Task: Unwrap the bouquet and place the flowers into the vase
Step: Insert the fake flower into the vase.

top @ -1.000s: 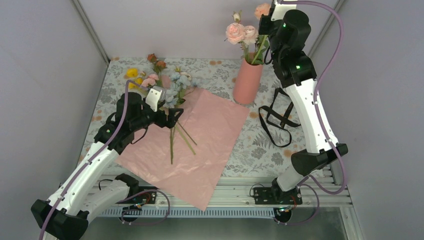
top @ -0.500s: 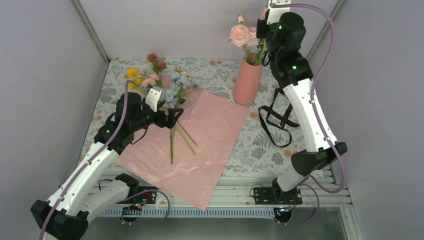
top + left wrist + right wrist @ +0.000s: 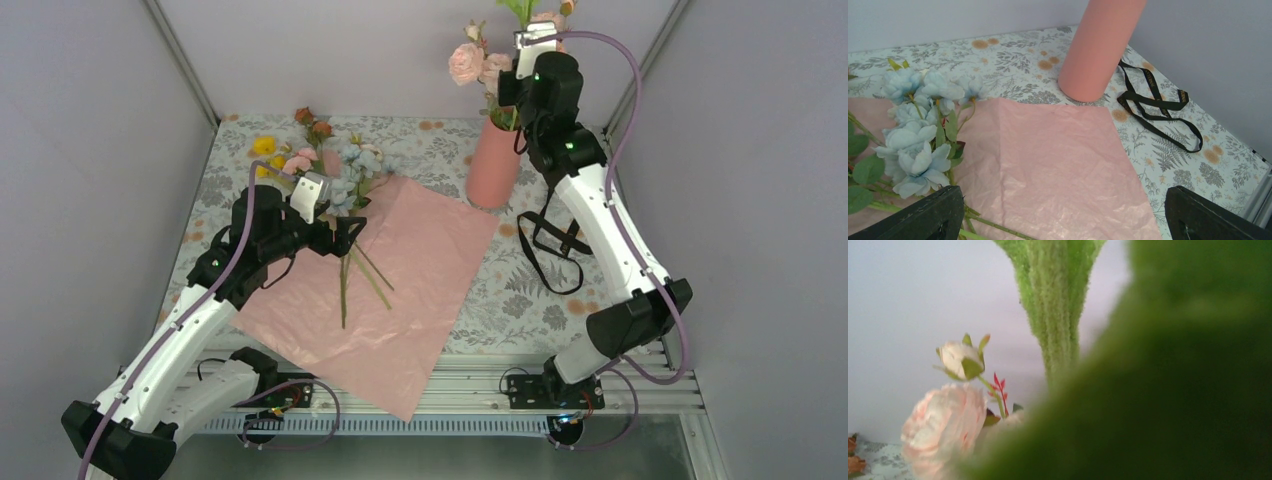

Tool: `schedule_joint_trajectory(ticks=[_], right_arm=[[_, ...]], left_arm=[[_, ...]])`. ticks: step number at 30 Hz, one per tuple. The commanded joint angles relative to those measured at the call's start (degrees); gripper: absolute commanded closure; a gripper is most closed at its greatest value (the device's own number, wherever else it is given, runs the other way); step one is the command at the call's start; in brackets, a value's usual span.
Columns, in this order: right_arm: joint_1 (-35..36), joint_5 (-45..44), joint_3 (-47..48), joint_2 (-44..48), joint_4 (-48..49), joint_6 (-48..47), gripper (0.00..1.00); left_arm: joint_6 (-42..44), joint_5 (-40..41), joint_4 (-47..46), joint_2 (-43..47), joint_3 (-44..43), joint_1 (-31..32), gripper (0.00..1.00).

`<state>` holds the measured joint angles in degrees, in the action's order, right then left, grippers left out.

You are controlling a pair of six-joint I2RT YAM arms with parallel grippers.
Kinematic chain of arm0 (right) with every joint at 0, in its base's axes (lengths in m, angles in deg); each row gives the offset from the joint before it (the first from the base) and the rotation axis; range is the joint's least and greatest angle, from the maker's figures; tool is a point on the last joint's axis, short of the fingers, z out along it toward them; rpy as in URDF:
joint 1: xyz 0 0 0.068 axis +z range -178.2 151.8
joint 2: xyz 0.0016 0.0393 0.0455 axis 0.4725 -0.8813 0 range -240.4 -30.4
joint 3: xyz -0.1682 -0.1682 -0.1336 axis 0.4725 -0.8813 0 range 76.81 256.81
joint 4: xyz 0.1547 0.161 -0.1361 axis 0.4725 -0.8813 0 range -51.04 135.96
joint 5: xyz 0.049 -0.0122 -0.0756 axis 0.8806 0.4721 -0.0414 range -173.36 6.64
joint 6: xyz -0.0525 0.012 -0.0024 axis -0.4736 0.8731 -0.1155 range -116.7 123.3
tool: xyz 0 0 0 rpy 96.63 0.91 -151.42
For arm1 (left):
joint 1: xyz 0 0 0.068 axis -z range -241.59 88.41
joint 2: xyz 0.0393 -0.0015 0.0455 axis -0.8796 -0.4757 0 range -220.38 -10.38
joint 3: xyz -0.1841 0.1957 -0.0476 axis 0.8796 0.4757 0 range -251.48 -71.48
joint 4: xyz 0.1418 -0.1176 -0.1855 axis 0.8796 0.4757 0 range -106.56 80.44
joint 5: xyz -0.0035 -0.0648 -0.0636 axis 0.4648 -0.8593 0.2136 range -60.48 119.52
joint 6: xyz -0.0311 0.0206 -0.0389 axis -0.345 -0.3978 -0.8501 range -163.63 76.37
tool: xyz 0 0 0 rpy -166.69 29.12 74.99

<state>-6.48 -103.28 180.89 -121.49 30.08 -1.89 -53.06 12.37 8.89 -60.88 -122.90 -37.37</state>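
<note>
The vase (image 3: 494, 165) is a salmon-pink cylinder at the back of the table, with pink flowers (image 3: 470, 62) standing in it. My right gripper (image 3: 512, 100) hangs just above its mouth, shut on a flower stem; a peach bloom (image 3: 548, 17) and a green leaf (image 3: 520, 8) rise above the wrist. In the right wrist view a blurred green leaf (image 3: 1168, 390) hides the fingers. The unwrapped bouquet's other flowers (image 3: 355, 165) lie on the open pink sheet (image 3: 410, 290). My left gripper (image 3: 345, 232) is open over their stems (image 3: 345, 285), empty.
A black ribbon (image 3: 555, 240) lies looped on the floral tablecloth right of the sheet, also seen beside the vase (image 3: 1100, 45) as the ribbon (image 3: 1158, 107). Blue blooms (image 3: 913, 135) lie by the left finger (image 3: 923, 215). Grey walls close in three sides.
My right wrist has shifted left and down over the vase, carrying its flower along; the pink blooms in the vase moved slightly. The left arm has stayed still.
</note>
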Motion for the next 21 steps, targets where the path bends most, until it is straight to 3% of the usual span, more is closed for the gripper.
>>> schedule_joint_trajectory(ticks=[1,14,21], right_arm=[[-1.03,-0.82,-6.27,3.00,3.37,1.65,0.96],[-1.76,-2.43,-7.98,5.81,-6.09,10.43,0.67],[-1.76,-0.36,-12.18,11.05,-15.46,15.77,0.36]], left_arm=[[0.82,0.36,-0.24,0.40,0.33,-0.02,0.00],[-0.56,3.40,0.77,0.32,0.25,0.01,0.00],[-5.29,11.83,6.12,-3.97,-2.09,0.02,0.00]])
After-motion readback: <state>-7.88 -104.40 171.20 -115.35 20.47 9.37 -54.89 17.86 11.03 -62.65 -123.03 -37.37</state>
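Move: My right hand still grips the blue flowers' stem. The vase mouth lies about 5 cm ahead with hardly any sideways offset, some 19 cm below; a pink rose is roughly 6 cm ahead, 8 cm left and a little lower, and the black ribbon 7 cm back, 16 cm right on the table. From my left hand the blue blossoms on the paper are about 22 cm ahead, 2 cm left and 25 below; the vase mouth is 26 ahead, 27 right, about level. I lower the blue flowers some 6 cm with my right hand, down into the vase, and my fingers begin to open on the way. Then, still opening to a bit over half, I let go of the stem and ease the hand back and to the right about 3 cm, tipping it roughly 10 degrees down. Late on, my empty, open left hand starts down, left and forward by 2 to 3 cm, turning slightly counter-clockwise. ##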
